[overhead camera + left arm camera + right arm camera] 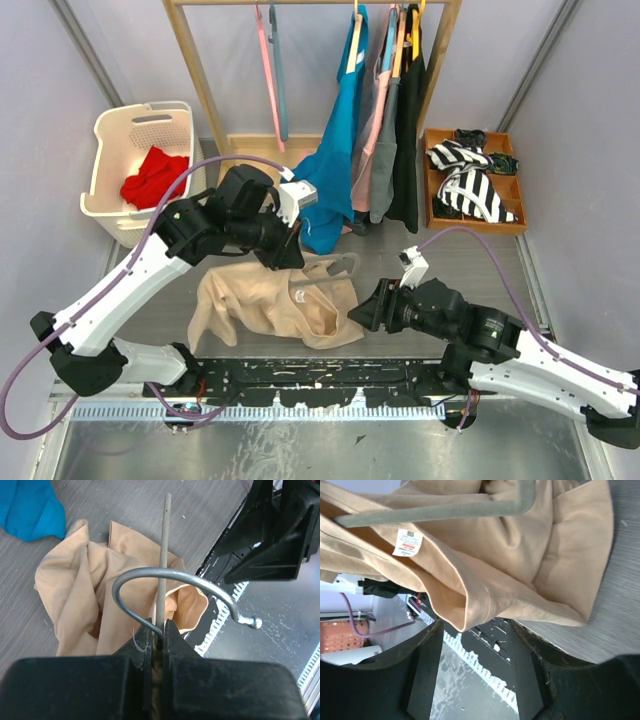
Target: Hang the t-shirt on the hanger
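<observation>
The beige t-shirt (pixel 262 303) lies crumpled on the table between the two arms. My left gripper (pixel 293 255) hangs over its far edge, shut on the neck of the pale grey hanger (pixel 338 263). In the left wrist view the jaws (pixel 160 626) pinch the neck just below the metal hook (pixel 175 576), and the t-shirt (pixel 80 595) sits underneath. My right gripper (pixel 362 310) is at the shirt's right edge. Its jaws (pixel 475 626) stand open, with a folded hem of the t-shirt (pixel 485 587) at their mouth, not pinched. A hanger arm (pixel 435 511) lies across the cloth.
A white basket (pixel 112 150) with red cloth stands at the back left. A wooden rack (pixel 195 80) behind holds a teal garment (pixel 340 165), dark clothes and a pink hanger (pixel 268 85). A wooden tray (pixel 505 225) of striped clothes sits at the right. A black rail (pixel 320 385) runs along the near edge.
</observation>
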Robot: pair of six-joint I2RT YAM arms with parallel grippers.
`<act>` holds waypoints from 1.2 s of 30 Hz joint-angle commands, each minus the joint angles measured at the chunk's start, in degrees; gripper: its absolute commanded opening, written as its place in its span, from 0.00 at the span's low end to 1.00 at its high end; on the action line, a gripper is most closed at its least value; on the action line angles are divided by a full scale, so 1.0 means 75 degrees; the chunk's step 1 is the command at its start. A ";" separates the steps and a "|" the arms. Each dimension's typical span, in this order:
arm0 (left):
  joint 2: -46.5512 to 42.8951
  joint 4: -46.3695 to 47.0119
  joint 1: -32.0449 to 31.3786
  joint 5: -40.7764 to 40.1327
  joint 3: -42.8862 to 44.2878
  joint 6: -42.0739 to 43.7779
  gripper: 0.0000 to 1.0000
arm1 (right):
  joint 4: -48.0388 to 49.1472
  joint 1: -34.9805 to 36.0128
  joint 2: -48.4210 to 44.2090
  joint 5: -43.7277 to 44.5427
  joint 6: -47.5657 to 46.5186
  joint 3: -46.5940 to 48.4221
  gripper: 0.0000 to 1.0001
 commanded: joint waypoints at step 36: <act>-0.0856 0.0779 0.0421 0.0483 -0.0629 -0.0190 0.00 | -0.0388 0.1775 0.2995 0.3153 0.0987 0.1305 0.01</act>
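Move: The right hand, half open and empty, has the near edge of the tan t-shirt's opening about 4 cm to its left, 1 cm ahead and 4 cm below. The held hanger's free end is some 9 cm ahead, 1 cm left and 6 cm above; the shirt's white label is about 14 cm left and 5 cm ahead, near level. From the left hand that near edge lies roughly 11 cm right, 7 cm back and 13 cm below. The right hand reaches left about 5 cm to the near edge of the t-shirt's opening, sinking some 4 cm and first drawing back a couple of centimetres, then easing forward again and slightly right as its fingertips tip down about 15 degrees and close from over half open to nearly shut, pinching the edge. The left hand keeps its grip on the hanger inside the shirt, drifting about 2 cm forward, then most of the way back with a small lift and shift left. ##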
